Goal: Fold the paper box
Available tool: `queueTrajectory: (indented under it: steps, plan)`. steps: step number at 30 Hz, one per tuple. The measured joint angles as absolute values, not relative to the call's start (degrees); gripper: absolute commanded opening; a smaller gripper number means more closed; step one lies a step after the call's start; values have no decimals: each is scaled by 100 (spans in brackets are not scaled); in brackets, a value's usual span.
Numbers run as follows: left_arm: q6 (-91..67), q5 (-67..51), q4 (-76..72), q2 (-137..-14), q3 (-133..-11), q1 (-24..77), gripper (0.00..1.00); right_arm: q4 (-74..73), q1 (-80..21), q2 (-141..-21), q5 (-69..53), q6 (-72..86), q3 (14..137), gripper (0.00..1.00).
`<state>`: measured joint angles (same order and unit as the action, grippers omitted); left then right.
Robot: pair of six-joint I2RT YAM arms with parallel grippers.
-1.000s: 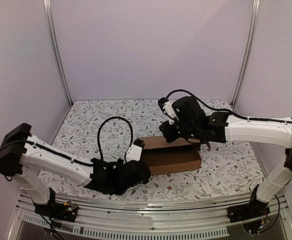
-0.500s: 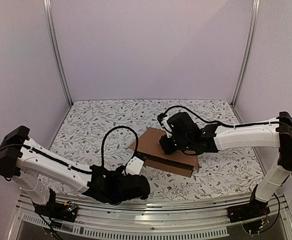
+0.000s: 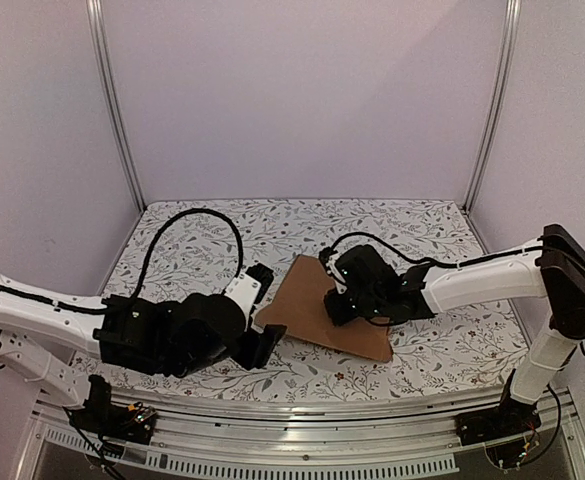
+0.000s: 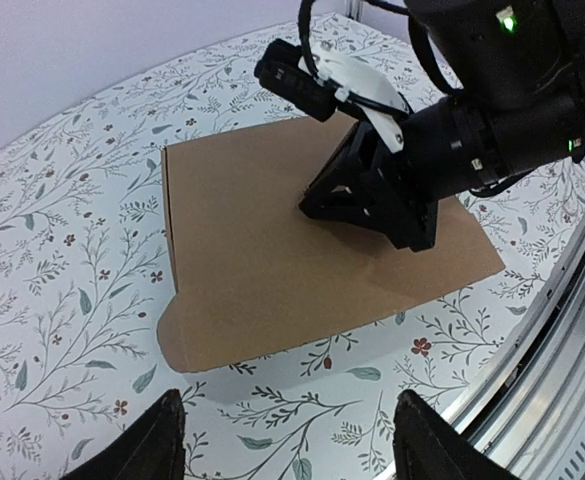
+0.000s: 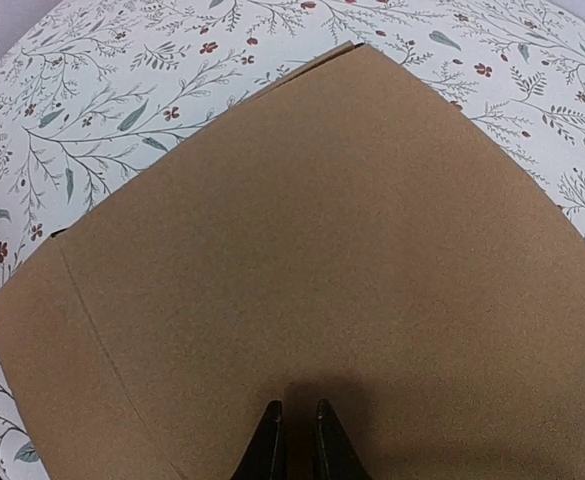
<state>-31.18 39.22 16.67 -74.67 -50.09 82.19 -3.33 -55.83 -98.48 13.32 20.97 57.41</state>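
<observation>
The paper box (image 3: 312,300) is plain brown cardboard, lying on the floral table with its lid down flat. The wrist views show the same broad lid (image 4: 262,250) (image 5: 322,230), with a rounded tab at its near left corner. My right gripper (image 3: 334,306) (image 5: 295,425) rests tips-down on the lid's middle, its two fingers almost touching with nothing between them. It also shows in the left wrist view as a black wedge (image 4: 372,205) on the lid. My left gripper (image 3: 264,308) (image 4: 290,440) stands open just off the box's near left edge, holding nothing.
A metal rail (image 3: 292,420) runs along the table's near edge, and its corner shows in the left wrist view (image 4: 562,350). Upright frame posts (image 3: 117,110) (image 3: 492,100) and plain walls close in the back and sides. Floral tablecloth (image 3: 222,225) surrounds the box.
The box's lid has come down from partly open to flat under my right gripper. My left gripper has opened and drawn back to the left, off the box.
</observation>
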Motion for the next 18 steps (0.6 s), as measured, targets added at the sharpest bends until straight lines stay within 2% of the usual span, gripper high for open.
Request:
queueTrajectory:
  steps: [5, 12, 18]
  plan:
    - [-2797, 3173, 1374, -7057, -4842, 7402, 70, -255, -5583, -9863, 1293, 2106, 5529, 9]
    - [-2735, 2119, 1151, -7253, -4681, 6182, 70, -102, -5586, -9863, 1291, 2112, 5428, 10]
    - [-2899, 1441, 851, -7824, -4595, 5570, 70, -137, -5618, -9817, 1273, 2047, 5419, 19]
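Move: Ahead of the open left hand, about 13 cm out and 13 cm below, nearly in line sideways, is the rounded left tab of the paper box's front flap. The lid's middle is some 12 cm to this hand's right, 15 cm ahead and 11 cm lower; the flap's right end is 24 cm right, 3 cm ahead, 14 cm down. The right hand has the lid's middle right beneath its nearly shut fingertips, about 2 cm down. Swinging forward about 10 cm and some 4 cm to its left, the left hand first lifts slightly, then dips to end about 5 cm lower, closing on the flap's left tab with fingers still wide open and the wrist tipping down some 15 degrees. The right hand sinks about 1.5 cm onto the lid and then holds there, fingers nearly shut. ##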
